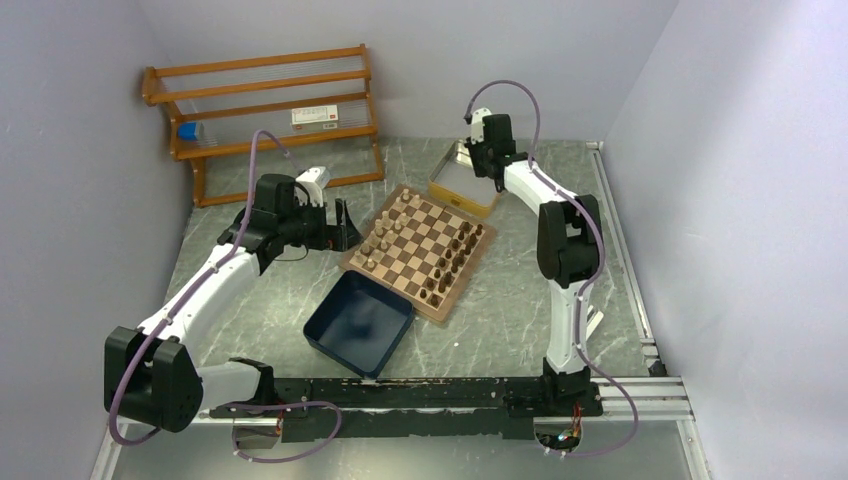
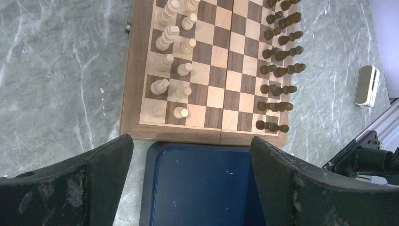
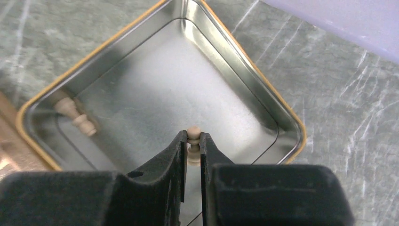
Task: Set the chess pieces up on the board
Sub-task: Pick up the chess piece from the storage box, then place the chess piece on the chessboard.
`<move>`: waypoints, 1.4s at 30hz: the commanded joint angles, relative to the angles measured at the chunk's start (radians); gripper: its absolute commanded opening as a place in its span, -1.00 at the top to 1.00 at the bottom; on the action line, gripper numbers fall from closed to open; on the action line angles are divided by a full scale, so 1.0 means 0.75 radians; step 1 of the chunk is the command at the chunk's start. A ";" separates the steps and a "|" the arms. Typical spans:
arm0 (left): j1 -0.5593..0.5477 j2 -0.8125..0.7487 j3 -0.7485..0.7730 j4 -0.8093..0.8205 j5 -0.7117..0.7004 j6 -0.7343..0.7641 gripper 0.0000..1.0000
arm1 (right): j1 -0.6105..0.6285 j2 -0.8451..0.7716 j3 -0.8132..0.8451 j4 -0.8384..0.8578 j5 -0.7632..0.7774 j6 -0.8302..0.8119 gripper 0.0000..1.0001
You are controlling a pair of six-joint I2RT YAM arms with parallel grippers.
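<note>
The board (image 1: 424, 243) lies mid-table. Light chess pieces (image 2: 167, 61) line its left two rows in the left wrist view, and dark ones (image 2: 277, 70) line its right edge. My right gripper (image 3: 193, 139) hovers over the shiny tin (image 3: 235, 56), shut on a light pawn (image 3: 193, 130) by its head. A second light pawn (image 3: 77, 117) lies in the tin's left corner. My left gripper (image 2: 190, 139) is wide open and holds nothing. It hangs above the table, just by the board's (image 2: 216, 80) left corner.
The navy tray (image 1: 358, 322) touches the board's near corner, and the tin (image 1: 462, 180) sits at its far corner. A wooden rack (image 1: 265, 105) stands at the back left. A small white object (image 2: 367, 84) lies right of the board. Walls close in on three sides.
</note>
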 commanded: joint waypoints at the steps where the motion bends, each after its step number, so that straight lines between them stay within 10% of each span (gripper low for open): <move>1: 0.015 -0.031 -0.002 0.030 0.008 0.006 -0.98 | -0.011 -0.138 -0.114 0.159 -0.097 0.185 0.89; 20: 0.017 -0.051 -0.002 0.029 0.008 0.011 -0.98 | 0.220 -0.634 -1.006 0.929 -0.188 0.477 0.84; 42: 0.017 -0.048 -0.001 0.012 -0.057 0.019 -0.98 | 0.410 -0.341 -1.011 1.191 -0.070 0.342 0.70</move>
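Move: The right hand already holds a white pawn above the right part of the storage box, whose middle is about 5 cm left, 2 cm ahead and 7 cm below. The empty square before the white knight lies roughly 18 cm left, 9 cm back and 5 cm lower; the corner rook stands 19 cm left, 6 cm back, the rook's pawn 17 cm left, 7 cm back. From the left hand that square is about 15 cm ahead, 14 cm right, 12 cm below. Keeping its pinch on the white pawn, the right hand carries it clear of the storage box and back over the board's far end, first drawing back and left while rising about 5 cm, then swinging mostly left for a total of some 15 cm left and 13 cm back. It sinks about 6 cm from the top of that arc towards the open squares before the white rook and knight, while the wrist rolls its left side up some 25 degrees and turns a little counter-clockwise. ##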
